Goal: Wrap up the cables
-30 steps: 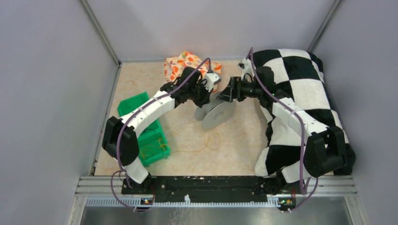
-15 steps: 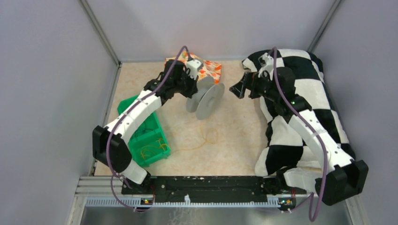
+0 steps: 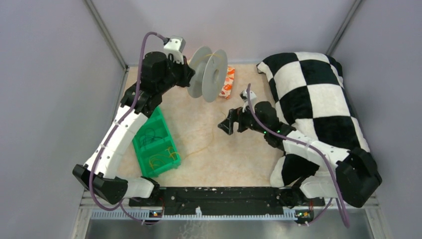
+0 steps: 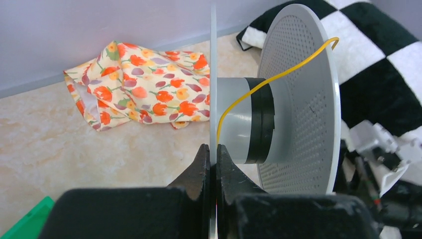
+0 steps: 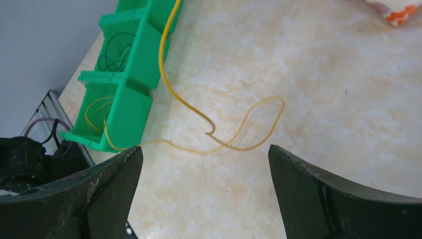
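Note:
My left gripper (image 3: 191, 78) is shut on the near flange of a grey plastic spool (image 3: 209, 73) and holds it raised at the back of the table. In the left wrist view the jaws (image 4: 213, 155) pinch the thin flange edge, and the spool (image 4: 298, 99) has a yellow cable strand (image 4: 268, 82) running over its hub and far flange. More yellow cable (image 5: 234, 137) lies looped on the floor and trails to the green bin. My right gripper (image 3: 226, 124) is open and empty, well above that loop (image 3: 206, 145); the loop lies just beyond its fingertips in the right wrist view (image 5: 204, 149).
A green compartment bin (image 3: 154, 144) with more yellow strands stands at the left and also shows in the right wrist view (image 5: 129, 74). A floral cloth (image 3: 228, 82) lies at the back wall. A black-and-white checkered cushion (image 3: 318, 94) fills the right side.
My left gripper has lifted the spool up and back to the left. My right gripper has left the spool and come down toward the middle of the floor over the cable loop.

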You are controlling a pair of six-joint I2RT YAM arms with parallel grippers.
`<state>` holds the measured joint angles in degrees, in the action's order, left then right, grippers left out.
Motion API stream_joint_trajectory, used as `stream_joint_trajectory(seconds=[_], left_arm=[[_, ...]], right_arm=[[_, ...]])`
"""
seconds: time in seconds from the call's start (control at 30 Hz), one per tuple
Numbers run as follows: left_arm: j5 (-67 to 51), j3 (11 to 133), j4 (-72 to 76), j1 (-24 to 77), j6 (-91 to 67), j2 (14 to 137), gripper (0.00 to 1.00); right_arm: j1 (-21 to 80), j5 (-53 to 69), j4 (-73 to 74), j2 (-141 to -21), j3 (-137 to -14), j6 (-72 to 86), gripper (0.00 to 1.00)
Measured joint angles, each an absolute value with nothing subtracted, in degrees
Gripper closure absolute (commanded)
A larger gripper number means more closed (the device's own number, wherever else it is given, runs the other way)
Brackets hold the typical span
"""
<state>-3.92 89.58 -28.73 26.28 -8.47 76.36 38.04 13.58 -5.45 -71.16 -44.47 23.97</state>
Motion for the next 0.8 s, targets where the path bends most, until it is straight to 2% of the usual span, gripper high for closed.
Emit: stream_joint_trajectory(seconds=[0.17,0.37,0.43,0.5,0.57,0.6,0.8], left_arm=[[-2.94,90.98,-29.41,26.28,-10.63,75.48,1.00],[-2.90,91.02,-31.73,26.28,-11.88,75.37,1.00],[-2.90,91.02,-31.77,26.28,-12.10,75.35,1.00],[-2.90,91.05,-31.77,26.28,-12.12,75.33,1.00],[-2.90,91.05,-31.79,26.28,-12.10,75.24,1.00],[-2.90,91.07,-31.79,26.28,-12.10,75.16,1.00],[-3.57,91.18,-34.02,25.89,-10.59,75.11,1.00]], right_arm=[[42.52,9.65,-21.63,-74.85,-38.13,24.05,0.06],[43.00,6.28,-32.36,-80.60,-37.34,23.62,0.20],[43.00,6.31,-34.33,-82.70,-37.87,23.68,0.31],[43.00,6.33,-35.77,-84.62,-38.52,24.23,0.59],[43.00,6.37,-36.86,-85.73,-38.74,24.69,0.94],[43.00,6.33,-36.95,-85.91,-38.76,24.67,1.00],[42.15,2.22,-31.62,-83.40,-39.83,23.51,1.00]])
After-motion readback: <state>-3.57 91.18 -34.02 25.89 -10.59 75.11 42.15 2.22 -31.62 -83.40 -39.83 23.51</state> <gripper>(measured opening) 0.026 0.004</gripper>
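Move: The yellow cable's hanging strand is some 3 cm ahead of the open right hand, 4 cm to its left and 3 cm lower. The held spool's middle is about 13 cm ahead of the right hand, 7 cm left and 17 cm above; the slack loop on the table is 2 cm back, 6 cm left and 17 cm below. From the left hand, that strand is about 6 cm back, 9 cm right and 22 cm below. The right hand slips left with wide-open fingers, sinking a little, then bears forward and left to bring the hanging yellow cable between them, some 5 cm out and tipping up about 10 degrees, and shuts right down to pinch the strand below the spool. With the cable pinched it goes on forward and edges back to the right by a centimetre or two, while the left hand keeps its grip on the flange and holds the spool up, easing back only about 1 cm. ##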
